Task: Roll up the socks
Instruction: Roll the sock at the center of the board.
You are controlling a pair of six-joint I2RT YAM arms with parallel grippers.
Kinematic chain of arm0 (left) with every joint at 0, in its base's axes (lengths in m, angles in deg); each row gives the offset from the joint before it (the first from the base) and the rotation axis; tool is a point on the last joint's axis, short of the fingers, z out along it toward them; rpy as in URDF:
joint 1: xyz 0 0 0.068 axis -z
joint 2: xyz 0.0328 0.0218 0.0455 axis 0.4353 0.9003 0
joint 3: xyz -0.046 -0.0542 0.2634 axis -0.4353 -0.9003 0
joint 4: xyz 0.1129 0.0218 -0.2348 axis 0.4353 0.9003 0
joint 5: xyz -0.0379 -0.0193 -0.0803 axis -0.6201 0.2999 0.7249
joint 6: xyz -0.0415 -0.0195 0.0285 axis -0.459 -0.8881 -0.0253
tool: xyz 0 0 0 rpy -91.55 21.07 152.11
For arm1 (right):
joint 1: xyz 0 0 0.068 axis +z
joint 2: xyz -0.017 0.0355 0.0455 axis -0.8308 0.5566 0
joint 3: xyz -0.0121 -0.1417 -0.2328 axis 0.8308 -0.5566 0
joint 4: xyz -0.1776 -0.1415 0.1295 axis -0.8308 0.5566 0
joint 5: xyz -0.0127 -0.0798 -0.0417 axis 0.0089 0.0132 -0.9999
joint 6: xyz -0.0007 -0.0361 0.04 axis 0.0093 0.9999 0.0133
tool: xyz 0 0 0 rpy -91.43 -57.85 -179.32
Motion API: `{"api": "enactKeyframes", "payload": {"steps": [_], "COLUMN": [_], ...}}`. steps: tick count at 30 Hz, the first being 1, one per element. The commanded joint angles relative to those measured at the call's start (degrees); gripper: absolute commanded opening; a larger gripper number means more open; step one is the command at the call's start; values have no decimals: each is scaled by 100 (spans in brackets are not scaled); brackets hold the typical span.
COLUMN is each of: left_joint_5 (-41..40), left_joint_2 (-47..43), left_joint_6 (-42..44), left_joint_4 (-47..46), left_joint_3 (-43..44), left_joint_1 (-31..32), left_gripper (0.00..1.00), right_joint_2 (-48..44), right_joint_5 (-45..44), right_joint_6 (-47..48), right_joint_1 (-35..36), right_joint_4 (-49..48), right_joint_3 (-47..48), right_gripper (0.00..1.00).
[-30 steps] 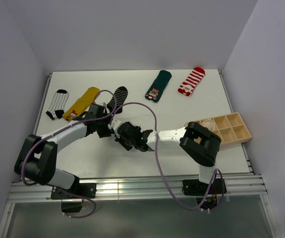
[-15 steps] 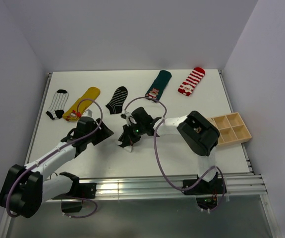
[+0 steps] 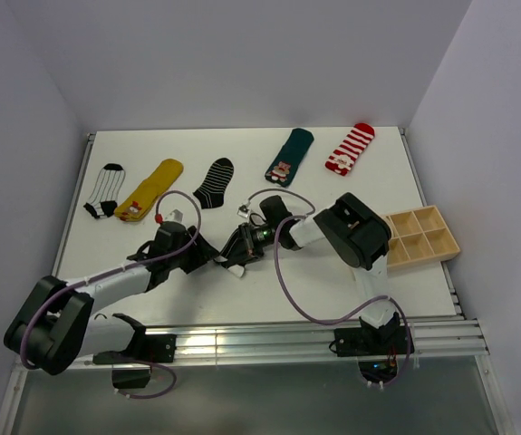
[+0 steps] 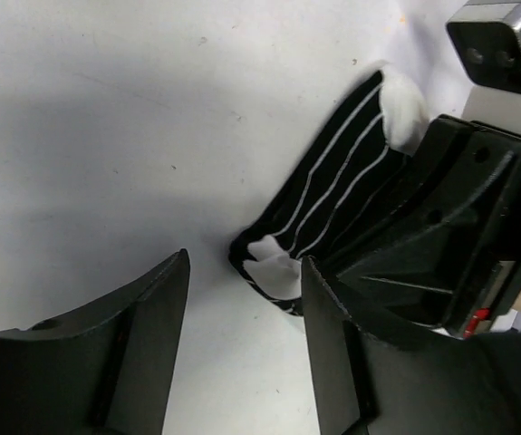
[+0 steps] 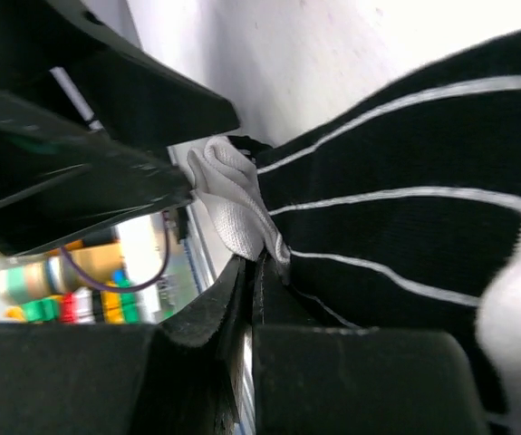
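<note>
A black sock with thin white lines and white toe and heel patches lies partly folded on the white table. My right gripper is shut on the edge of this sock, pinching the fabric next to a white patch. From the left, my left gripper stands open at the sock's white-tipped end, with the tip between its fingers. In the top view both grippers meet at the table's middle front, the left gripper and the right gripper at the sock.
Along the back lie several flat socks: white with black stripes, yellow, black striped, dark green, red and white. A wooden compartment tray sits at the right edge.
My left gripper drew back to the left, opened wider, then came in again toward the sock's end. The right gripper stayed shut on the sock while its arm swung round.
</note>
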Motion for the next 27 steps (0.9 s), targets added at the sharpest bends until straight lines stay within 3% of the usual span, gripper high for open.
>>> {"api": "enactKeyframes", "payload": {"steps": [1,10,14,17,22,27], "left_joint_5": [63,159,115,89,-227,-377], "left_joint_2": [263,931,1170,1301,1459,1916], "left_joint_6": [-134,-170,-170,-91,269,708], "left_joint_4": [-397,-529,-310,85,1235,2484], "left_joint_3": [103,323,463,778,1473,2422], "left_joint_1": [80,273,352,379,387,387], "left_gripper": [56,48,13,1,0,0], "right_joint_2": [277,506,374,120,-476,-1425], "right_joint_5": [14,138,15,-204,-792,-2022], "right_joint_6": [-477,-821,-533,-85,584,1463], "right_joint_1": [-117,-284,-302,-285,-118,181], "right_joint_4": [-511,-890,-637,-110,700,1499], "right_joint_3": [-305,-438,-377,-271,-191,-271], "right_gripper": [0,0,0,10,32,39]}}
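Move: The rolled end of the sock lies about 3 cm to the left hand's right, 1 cm ahead and 2 cm below; the right hand already pinches it, the roll's middle about 1 cm to that hand's left. The sock's flat white end is some 6 cm right of the left hand, 3 cm back and 4 cm below. Another dark striped sock lies about 19 cm ahead of the left hand, 1 cm to its right. Left hand goes 3 cm right and down, shuts on the rolled end; right hand then opens, rising slightly. ##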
